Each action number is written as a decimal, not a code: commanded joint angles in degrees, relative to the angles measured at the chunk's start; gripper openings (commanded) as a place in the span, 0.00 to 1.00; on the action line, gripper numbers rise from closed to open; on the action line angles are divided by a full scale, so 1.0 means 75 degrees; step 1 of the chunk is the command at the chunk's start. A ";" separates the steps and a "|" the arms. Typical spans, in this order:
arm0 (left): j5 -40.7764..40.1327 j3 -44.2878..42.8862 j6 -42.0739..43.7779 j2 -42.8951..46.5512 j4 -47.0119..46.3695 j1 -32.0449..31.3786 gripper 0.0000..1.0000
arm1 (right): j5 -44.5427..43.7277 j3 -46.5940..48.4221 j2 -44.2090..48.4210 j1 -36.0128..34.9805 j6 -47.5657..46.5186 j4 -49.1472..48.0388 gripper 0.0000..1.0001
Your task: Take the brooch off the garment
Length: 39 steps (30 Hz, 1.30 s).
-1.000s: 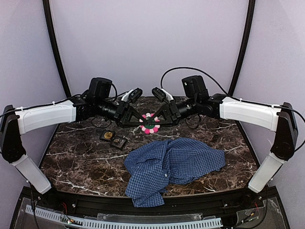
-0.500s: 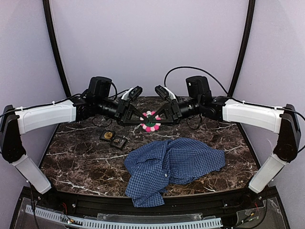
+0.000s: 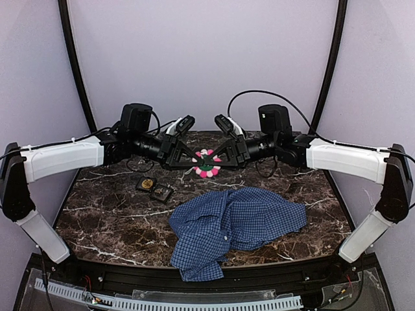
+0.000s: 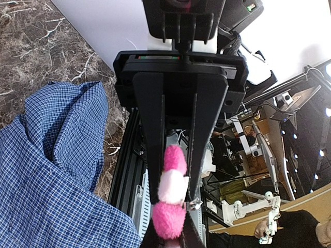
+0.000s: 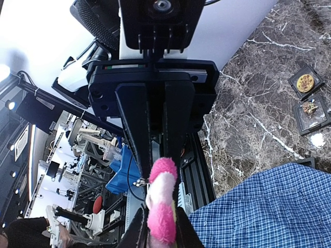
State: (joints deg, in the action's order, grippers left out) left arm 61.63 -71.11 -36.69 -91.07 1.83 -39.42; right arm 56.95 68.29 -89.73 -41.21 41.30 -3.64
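The brooch [image 3: 206,163], a fluffy pink-and-white flower with a green centre, hangs in the air over the back of the table, clear of the cloth. My left gripper [image 3: 194,163] is shut on it from the left and my right gripper [image 3: 218,162] is shut on it from the right. In the left wrist view the brooch [image 4: 169,199] is squeezed between the fingers of the left gripper [image 4: 173,217]. The right wrist view shows the brooch [image 5: 161,206] clamped in the right gripper [image 5: 161,227]. The garment [image 3: 237,220], a blue checked shirt, lies crumpled near the table's front edge.
A small black tray [image 3: 155,188] with little items in its slots sits on the marble table [image 3: 97,214] to the left of the shirt. The same tray [image 5: 310,98] shows in the right wrist view. Black frame rails run along the near edge.
The right arm has drawn slightly to the right and the brooch has risen a little between the two grippers. The shirt and tray have not moved.
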 commanded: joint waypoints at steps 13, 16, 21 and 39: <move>0.0145 0.0255 -0.0461 0.0079 -0.0624 -0.0029 0.01 | 0.0015 -0.0348 0.0375 0.0233 0.0408 -0.1030 0.23; 0.0130 0.0275 -0.0497 0.0062 -0.0657 -0.0029 0.01 | 0.0130 -0.0382 0.0379 0.0223 0.0422 -0.1110 0.27; -0.0087 0.0314 -0.0394 0.0030 -0.0446 -0.0029 0.01 | -0.0195 -0.0323 0.0515 0.0232 0.0230 -0.0931 0.43; -0.3114 0.1403 0.1742 0.1249 0.3382 0.1355 0.01 | -0.3347 -0.0240 0.1028 0.0609 -0.0964 0.1376 0.67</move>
State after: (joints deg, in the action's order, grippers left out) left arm 50.09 -61.25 -33.34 -84.36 11.16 -31.62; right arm 38.54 66.11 -82.50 -36.95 37.91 0.54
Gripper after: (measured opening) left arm 0.044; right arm 0.672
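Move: The brooch is already off the garment, held up between the two hands: its middle is about 3 cm right of the left hand, 1 cm back and 2 cm lower, and about 3 cm left of the right hand, likewise 1 cm back and 2 cm lower. On the table some 25 cm below the left hand, the garment lies roughly 10 cm back and 11 cm right, and the small trays about 6 cm ahead and 17 cm left. Forward and to the right goes the right hand, about 7 cm in all, after its fingers open wide and let go of the brooch's right rim; it swings some 20 degrees clockwise as it leaves. The left hand keeps its pinch on the left rim, first holding still, then carries the brooch left, down and somewhat forward, towards the trays, turning counter-clockwise. ##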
